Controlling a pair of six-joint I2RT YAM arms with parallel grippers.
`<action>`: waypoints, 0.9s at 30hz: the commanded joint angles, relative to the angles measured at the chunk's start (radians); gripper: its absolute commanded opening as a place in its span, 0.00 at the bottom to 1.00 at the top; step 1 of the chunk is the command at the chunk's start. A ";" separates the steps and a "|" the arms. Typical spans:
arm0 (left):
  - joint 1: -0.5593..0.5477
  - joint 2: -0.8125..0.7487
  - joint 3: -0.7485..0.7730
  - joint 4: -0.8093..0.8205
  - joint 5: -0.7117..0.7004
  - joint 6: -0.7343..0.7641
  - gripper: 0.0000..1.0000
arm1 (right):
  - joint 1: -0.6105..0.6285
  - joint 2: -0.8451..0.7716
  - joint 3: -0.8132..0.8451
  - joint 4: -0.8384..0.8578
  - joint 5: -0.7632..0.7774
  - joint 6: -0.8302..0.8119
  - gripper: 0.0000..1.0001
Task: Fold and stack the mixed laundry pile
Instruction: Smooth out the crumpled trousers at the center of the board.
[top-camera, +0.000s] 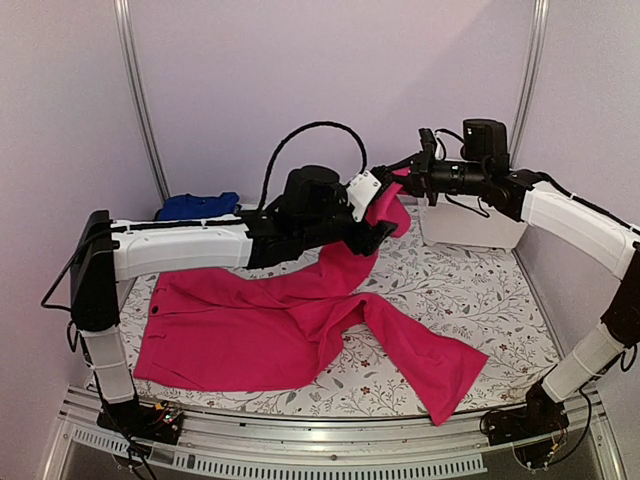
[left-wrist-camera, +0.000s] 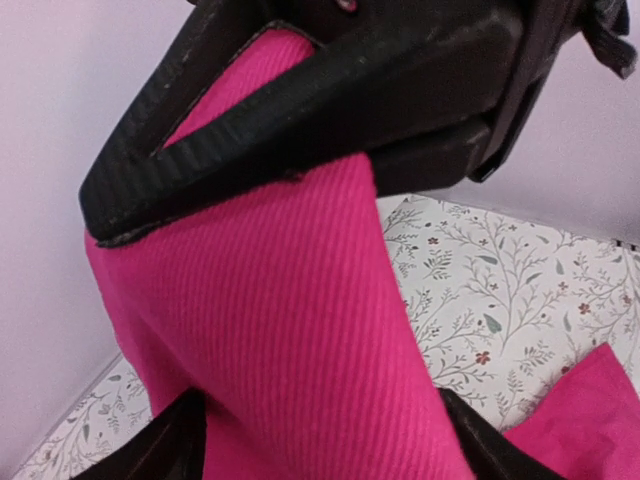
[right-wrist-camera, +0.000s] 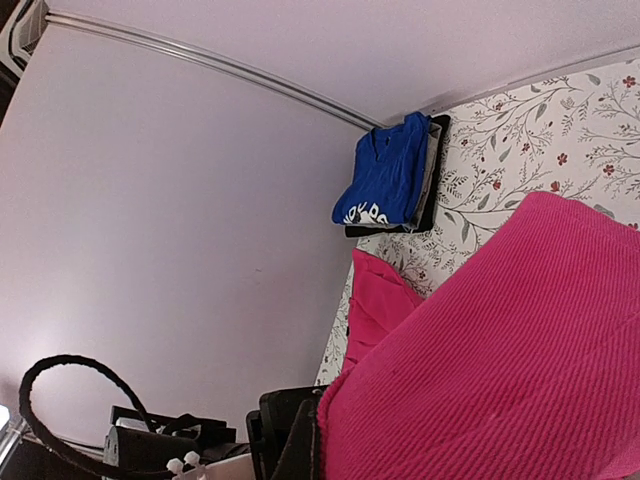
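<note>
The magenta-pink garment of the mixed laundry pile, a pair of trousers, lies spread over the table's near half. One leg rises to the back centre, where my right gripper is shut on its end. In the left wrist view the right gripper's black fingers clamp the ribbed pink cloth. My left gripper sits just below, open, its fingertips wide apart with the hanging leg between them. The pink cloth fills the lower right of the right wrist view. A folded royal-blue garment lies at the back left.
A white plastic bin stands at the back right. The white floral table covering shows bare on the right. The blue garment tops a small stack with grey and dark layers against the back wall.
</note>
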 joint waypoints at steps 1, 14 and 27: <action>0.005 -0.017 0.019 0.030 -0.095 -0.003 0.61 | 0.003 0.010 0.052 -0.015 0.034 0.022 0.01; 0.256 -0.246 -0.040 -0.113 0.812 -0.371 0.00 | -0.087 -0.144 0.085 -0.197 0.063 -0.535 0.92; 0.416 -0.328 -0.152 0.027 1.379 -0.747 0.00 | 0.294 -0.385 -0.142 -0.305 0.312 -1.194 0.92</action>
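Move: The left gripper has its open fingers around the raised edge of the magenta trousers, practically at its hand point, about 26 cm above the board. The right gripper still pinches the same cloth in its shut fingers, some 4 cm farther out than the left hand and 6 cm higher. From the left hand, the loose trouser leg lies roughly 22 cm back, 10 cm right; the white bin 12 cm ahead, 27 cm right. Shut the left fingers on the hanging trousers where they are, and only then open the right fingers wide to let go. Draw the left hand, keeping its pinch, about 12 cm left and 9 cm up, easing back near the end as its wrist swings. Take the emptied right hand back some 13 cm and up, first edging right, its wrist turning about 60 degrees as it tips upward. ##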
